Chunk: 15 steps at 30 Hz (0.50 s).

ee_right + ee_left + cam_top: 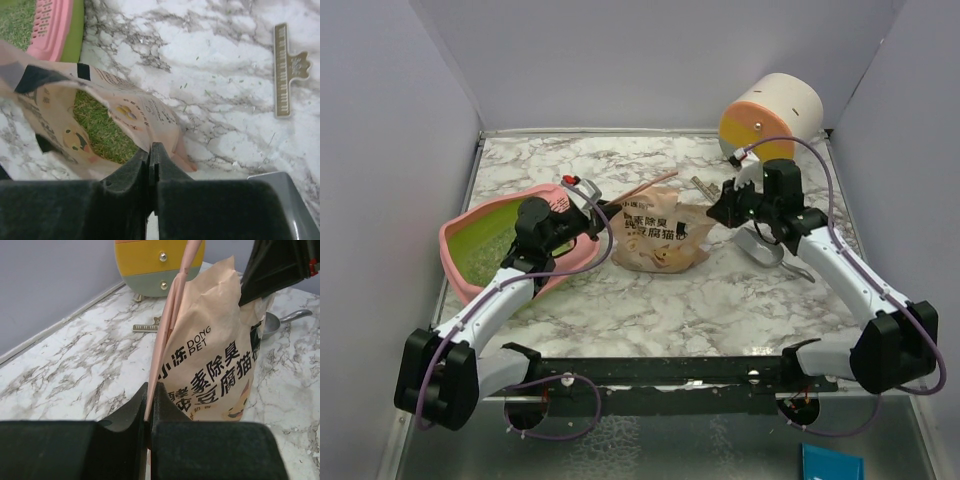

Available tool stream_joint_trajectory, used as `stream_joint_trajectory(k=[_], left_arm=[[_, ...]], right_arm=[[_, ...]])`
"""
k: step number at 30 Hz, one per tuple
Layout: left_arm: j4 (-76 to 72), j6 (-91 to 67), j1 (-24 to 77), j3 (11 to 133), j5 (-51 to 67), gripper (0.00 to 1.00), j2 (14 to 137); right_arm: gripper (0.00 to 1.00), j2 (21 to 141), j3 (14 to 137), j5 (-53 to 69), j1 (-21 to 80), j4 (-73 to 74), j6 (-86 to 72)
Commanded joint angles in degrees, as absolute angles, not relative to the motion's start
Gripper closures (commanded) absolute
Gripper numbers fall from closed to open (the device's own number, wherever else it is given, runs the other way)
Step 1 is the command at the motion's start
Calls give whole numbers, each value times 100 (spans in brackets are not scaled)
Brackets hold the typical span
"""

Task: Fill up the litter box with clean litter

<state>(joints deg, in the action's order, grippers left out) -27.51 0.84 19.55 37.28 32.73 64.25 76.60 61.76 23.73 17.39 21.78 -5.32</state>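
The pink litter box (458, 232), yellow-green inside, sits tilted at the left, and its slotted rim (50, 22) shows in the right wrist view. A tan pouch (662, 236) with a cartoon cat and black text hangs between both arms at mid-table. My left gripper (603, 222) is shut on the pouch's left edge (165, 340), with the jaws (151, 386) pinching the pale fold. My right gripper (717, 212) is shut on the right edge, its jaws (151, 146) closed on the paper. The pouch mouth gapes and greenish litter (102, 125) shows inside.
A round cream-orange-yellow drawer unit (770, 115) stands at the back right. A grey metal scoop (760, 246) lies under the right arm. A gold bag clip (286, 70) lies on the marble behind the pouch. Grey walls close in left, right and back.
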Motion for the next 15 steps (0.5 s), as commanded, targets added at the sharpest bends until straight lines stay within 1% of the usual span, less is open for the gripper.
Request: stream_joint_trajectory(k=[1,3,6,7,8,10,13,15], left_arm=[[-3726,-114,1660,3648,2810,100,6467],[-3798,-192,1582,3640,2891,100,6567],[-3960,-321,1503,3612,2991,100,6745],[-3994,-363,1491,3612,3039,100,6807],[-4030,-391,1478,3619,3087,100,6857],[-4089,-439,1460,3608,3122,100,6929],[-4209,-505,1416,3565,3157,100,7000],[-4253,-532,1402,3567,3212,100,7034]], right_arm=[[83,6719,5162,2707,1557,364,-97],[62,6370,4563,3189,1548,-584,120],[41,5914,3603,3559,1547,-2295,-71],[37,5835,3343,3699,1547,-2762,-101],[35,5813,3174,3759,1547,-3053,-109],[33,5938,3115,3872,1547,-3163,-92],[32,6362,3143,4001,1540,-3350,-19],[33,6652,3047,4091,1508,-3802,-8]])
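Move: The litter bag is pinched by its rim between both hands. Its middle lies about 10 cm left of the right hand, 2 cm back and 9 cm down; from the left hand it is some 9 cm right, 3 cm back and 12 cm down. On the table 17 cm below the right hand, the clip lies 13 cm ahead and 2 cm left, the scoop's pan about 10 cm right and level with it. The litter box's middle is roughly 22 cm left of the left hand, level with it and 16 cm down. The right hand lets go of the bag's right rim corner, its shut fingers spreading to about two thirds open as it draws back some 3 cm, rises about 2 cm and tips its fingers up by roughly 30 degrees, the gripper staying close by the freed corner. Meanwhile the left hand keeps its pinch on the folded left edge of the rim and draws it about 3.5 cm forward and to the left, towards the litter box side, sinking about 1 cm. ##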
